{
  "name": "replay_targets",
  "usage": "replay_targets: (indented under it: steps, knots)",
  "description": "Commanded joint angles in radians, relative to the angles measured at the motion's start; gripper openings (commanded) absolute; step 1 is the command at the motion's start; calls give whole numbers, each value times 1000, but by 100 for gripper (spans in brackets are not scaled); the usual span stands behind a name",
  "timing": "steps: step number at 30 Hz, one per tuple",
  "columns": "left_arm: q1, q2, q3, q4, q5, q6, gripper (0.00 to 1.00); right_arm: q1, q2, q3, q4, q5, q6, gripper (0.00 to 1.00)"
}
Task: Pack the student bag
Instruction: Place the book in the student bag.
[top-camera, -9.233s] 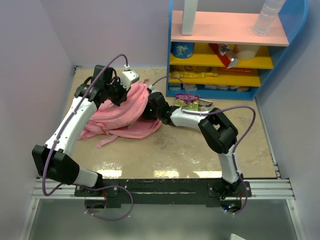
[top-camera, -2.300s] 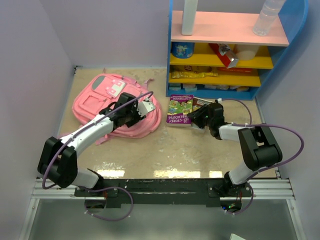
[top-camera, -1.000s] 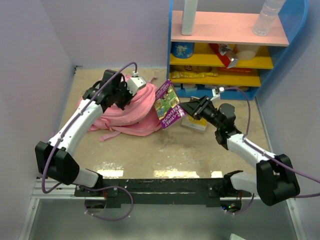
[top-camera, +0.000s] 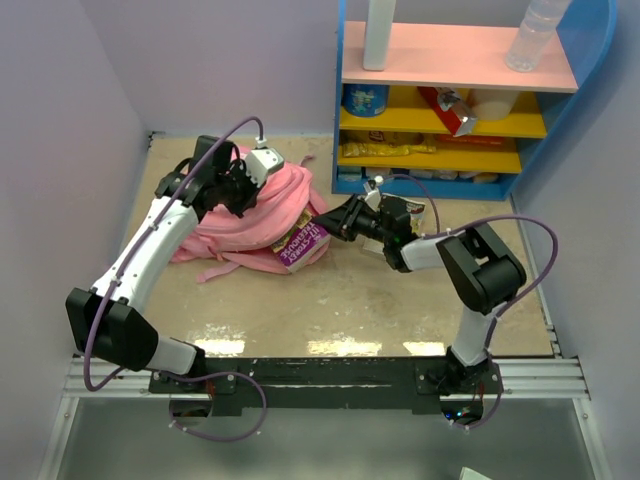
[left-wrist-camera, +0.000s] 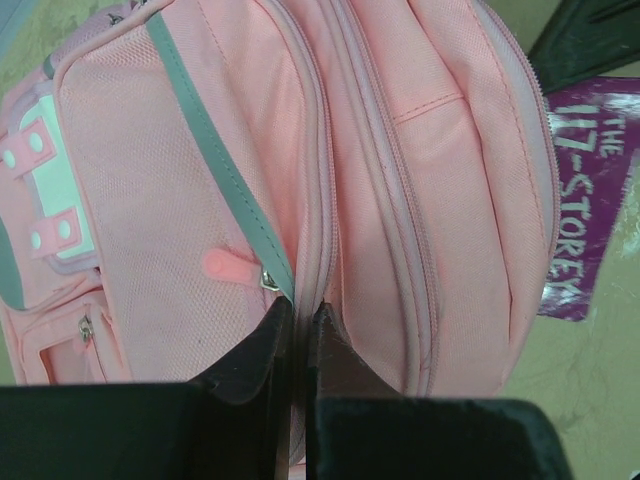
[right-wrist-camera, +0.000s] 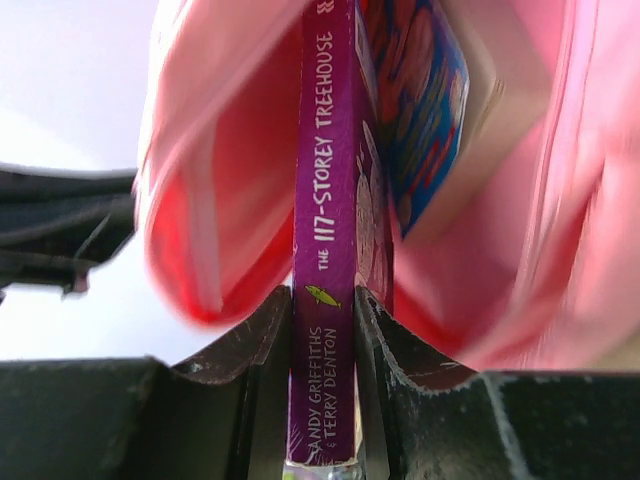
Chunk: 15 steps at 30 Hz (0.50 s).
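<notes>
The student bag (top-camera: 250, 215) is a pink backpack lying at the back left of the floor. My left gripper (top-camera: 240, 190) is shut on a fold of its fabric beside a zipper (left-wrist-camera: 300, 305) and holds its top edge up. My right gripper (top-camera: 335, 222) is shut on the spine of a purple book (right-wrist-camera: 322, 180), which reads "The 117-Storey Treehouse". The book (top-camera: 300, 243) pokes partway into the open mouth of the bag (right-wrist-camera: 220, 160). A blue-covered book (right-wrist-camera: 420, 100) sits inside right beside it. In the left wrist view the purple book (left-wrist-camera: 590, 230) shows at the bag's (left-wrist-camera: 400, 150) right edge.
A blue shelf unit (top-camera: 450, 100) with pink and yellow boards stands at the back right, holding packets, tins and a bottle (top-camera: 535, 35). A small flat item (top-camera: 412, 212) lies on the floor behind my right arm. Lilac walls close in left and right.
My right gripper has carried the purple book left, from upright in the air into the bag's opening. The left gripper still holds the bag's edge up, almost unmoved.
</notes>
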<state>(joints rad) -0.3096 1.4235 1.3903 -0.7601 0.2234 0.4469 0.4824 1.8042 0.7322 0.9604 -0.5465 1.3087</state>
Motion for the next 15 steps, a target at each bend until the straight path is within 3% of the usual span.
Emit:
replay_targets:
  steps: [1, 9, 12, 13, 15]
  knots:
    - [4, -63, 90, 70, 66, 12, 0, 1, 101, 162, -17, 10, -40, 0]
    - [3, -60, 96, 47, 111, 18, 0, 73, 207, 417, -281, 154, -189, 0]
    - [4, -60, 98, 45, 119, 18, 0, 94, 196, 429, -350, 250, -250, 35]
    - [3, -60, 98, 45, 120, 18, 0, 96, 187, 421, -367, 294, -264, 52]
    - [4, -60, 96, 45, 117, 21, 0, 97, 132, 379, -405, 342, -316, 71]
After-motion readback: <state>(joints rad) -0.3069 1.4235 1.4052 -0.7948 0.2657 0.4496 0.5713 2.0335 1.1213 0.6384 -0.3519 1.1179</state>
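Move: The bag's open mouth lies about 6 cm to the right hand's left and 2 ahead, some 3 below; the book it already holds by the spine end has its middle about 5 left, 4 back and 4 lower. A small stack of books lies about 14 to its right, 2 back, 10 below. From the left hand, which pinches the bag's upper edge, the mouth is some 13 right, 1 ahead and 8 below. Left hand still pinching the bag, the right pushes the book about 9 cm forward-left and down inside, then opens. ##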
